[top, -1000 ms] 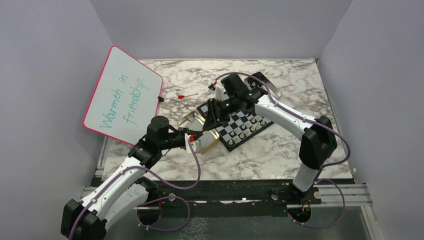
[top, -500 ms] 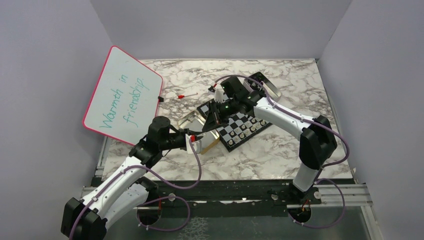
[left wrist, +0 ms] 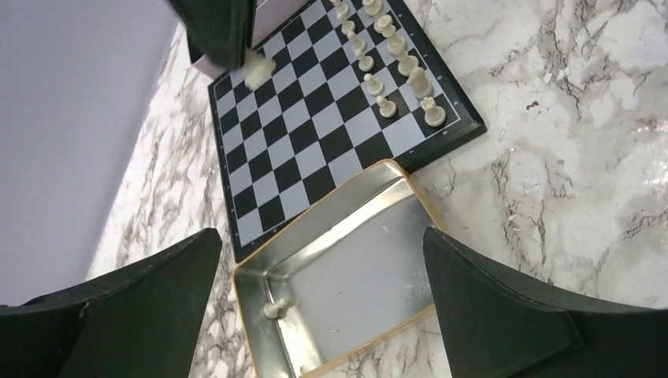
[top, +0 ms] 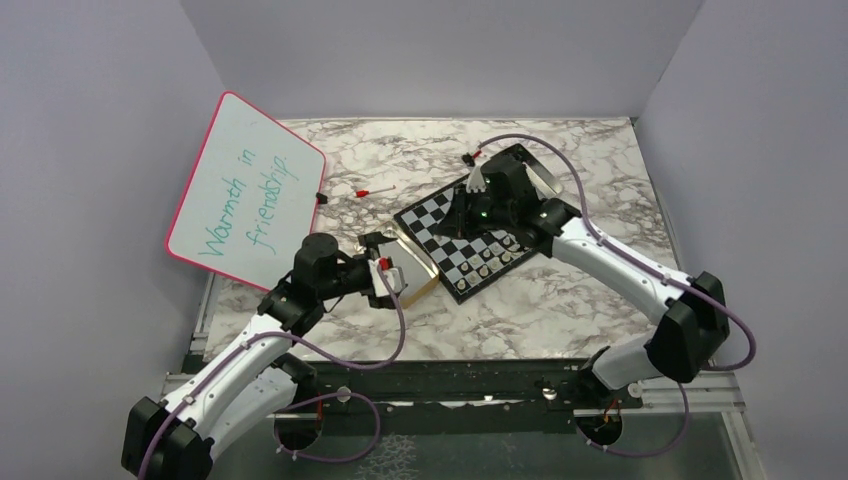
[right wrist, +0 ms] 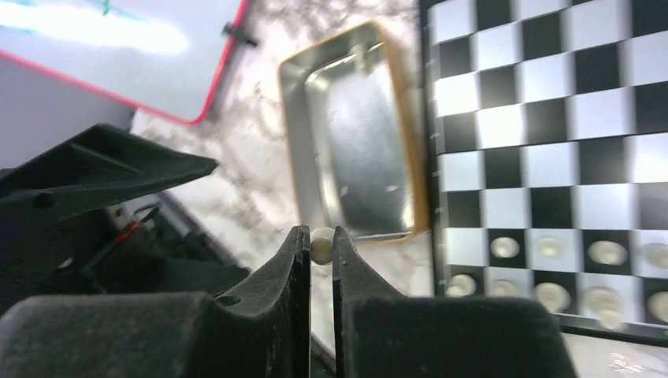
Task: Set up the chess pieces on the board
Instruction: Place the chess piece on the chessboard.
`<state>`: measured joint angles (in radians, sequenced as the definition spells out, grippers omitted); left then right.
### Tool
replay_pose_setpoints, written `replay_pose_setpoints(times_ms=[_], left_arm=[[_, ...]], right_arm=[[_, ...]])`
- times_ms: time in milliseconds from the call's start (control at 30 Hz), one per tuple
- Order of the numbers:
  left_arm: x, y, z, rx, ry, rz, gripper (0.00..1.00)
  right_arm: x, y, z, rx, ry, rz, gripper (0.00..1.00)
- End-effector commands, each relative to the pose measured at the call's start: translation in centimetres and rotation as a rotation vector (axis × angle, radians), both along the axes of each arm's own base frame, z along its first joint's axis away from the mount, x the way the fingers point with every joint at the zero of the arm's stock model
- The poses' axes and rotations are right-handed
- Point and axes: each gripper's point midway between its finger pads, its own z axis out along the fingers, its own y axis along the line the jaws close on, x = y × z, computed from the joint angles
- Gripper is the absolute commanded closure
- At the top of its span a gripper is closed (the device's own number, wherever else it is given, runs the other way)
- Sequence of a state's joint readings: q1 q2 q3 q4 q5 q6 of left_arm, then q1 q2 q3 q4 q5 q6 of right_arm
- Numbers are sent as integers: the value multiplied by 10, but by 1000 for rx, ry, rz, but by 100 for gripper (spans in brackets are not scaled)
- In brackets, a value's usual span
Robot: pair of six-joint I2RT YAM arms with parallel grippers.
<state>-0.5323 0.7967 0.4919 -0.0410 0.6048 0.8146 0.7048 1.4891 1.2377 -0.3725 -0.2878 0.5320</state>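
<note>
The board [top: 428,216] lies at the table's middle, with pale chess pieces [top: 490,260] in two rows along its near-right edge. My right gripper [top: 468,206] hovers over the board, shut on one pale chess piece [right wrist: 321,244] pinched at its fingertips [right wrist: 298,246]. The left wrist view shows that piece [left wrist: 256,71] hanging above the board [left wrist: 315,134]. My left gripper [top: 385,270] stands wide open over an open metal tin [left wrist: 354,260], its fingers apart on either side and touching nothing. One pale piece [left wrist: 273,309] lies on its side in the tin's corner.
A pink-framed whiteboard [top: 245,190] leans at the left wall. A red-capped pen [top: 372,190] lies beyond the tin [top: 418,268]. Another metal tin part [top: 540,172] sits behind the board's far corner. Grey walls close in on three sides.
My left gripper went from shut to wide open. My right gripper closed on a pale piece over the tin and carried it right, above the board.
</note>
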Motion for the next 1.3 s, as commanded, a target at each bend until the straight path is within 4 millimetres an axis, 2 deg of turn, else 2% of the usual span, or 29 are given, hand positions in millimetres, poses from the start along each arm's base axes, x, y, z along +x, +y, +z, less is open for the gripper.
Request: replay_pose_setpoints(times_ms=[0, 133, 200, 267, 433, 600, 700, 800, 900, 1267], left_arm=[[19, 1, 32, -152, 115, 171, 1], [46, 12, 46, -337, 329, 451, 1], [63, 26, 44, -418, 444, 651, 1], [73, 35, 32, -414, 529, 781, 1], [74, 30, 7, -251, 650, 806, 1], [58, 15, 9, -264, 738, 711, 1], [55, 19, 8, -305, 733, 730, 1], [54, 34, -6, -248, 704, 790, 1], [55, 47, -14, -230, 674, 854, 1], [50, 53, -14, -269, 636, 856, 1]], right_arm=[[41, -46, 20, -109, -278, -227, 94], [51, -87, 28, -211, -434, -341, 96], [54, -107, 32, -270, -499, -401, 97], [58, -128, 34, -330, -550, -465, 97], [62, -172, 11, -461, -551, -564, 96], [65, -213, -18, -514, -492, -650, 97], [70, -234, -35, -503, -446, -694, 97], [76, -245, -50, -486, -402, -719, 97], [82, -248, -62, -475, -385, -723, 97], [88, -256, -102, -453, -328, -803, 97]])
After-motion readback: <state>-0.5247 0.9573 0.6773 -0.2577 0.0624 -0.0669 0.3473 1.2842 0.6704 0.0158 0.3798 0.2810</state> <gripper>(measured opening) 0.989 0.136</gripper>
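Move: The right hand holds the last back-row white piece. Its empty corner square lies about 26 cm to the right, 8 cm ahead and 18 cm down; the end pawn stands some 3 cm left of that square and 2 cm farther out, the black-piece box some 17 cm beyond it. For the left hand the fallen pawn lies 12 cm ahead, 8 cm left and 16 cm down; the tray's middle is 3 cm ahead, 3 cm left. Swing the right gripper about 25 cm right and 8 cm forward over the board, then sink some 10 cm towards the empty corner square, turning clockwise and keeping the white piece pinched. Meanwhile bring the open left gripper forward 8 cm, then back and leftward towards the fallen pawn, turning some 50 degrees counter-clockwise and tipping its fingers farther down. ##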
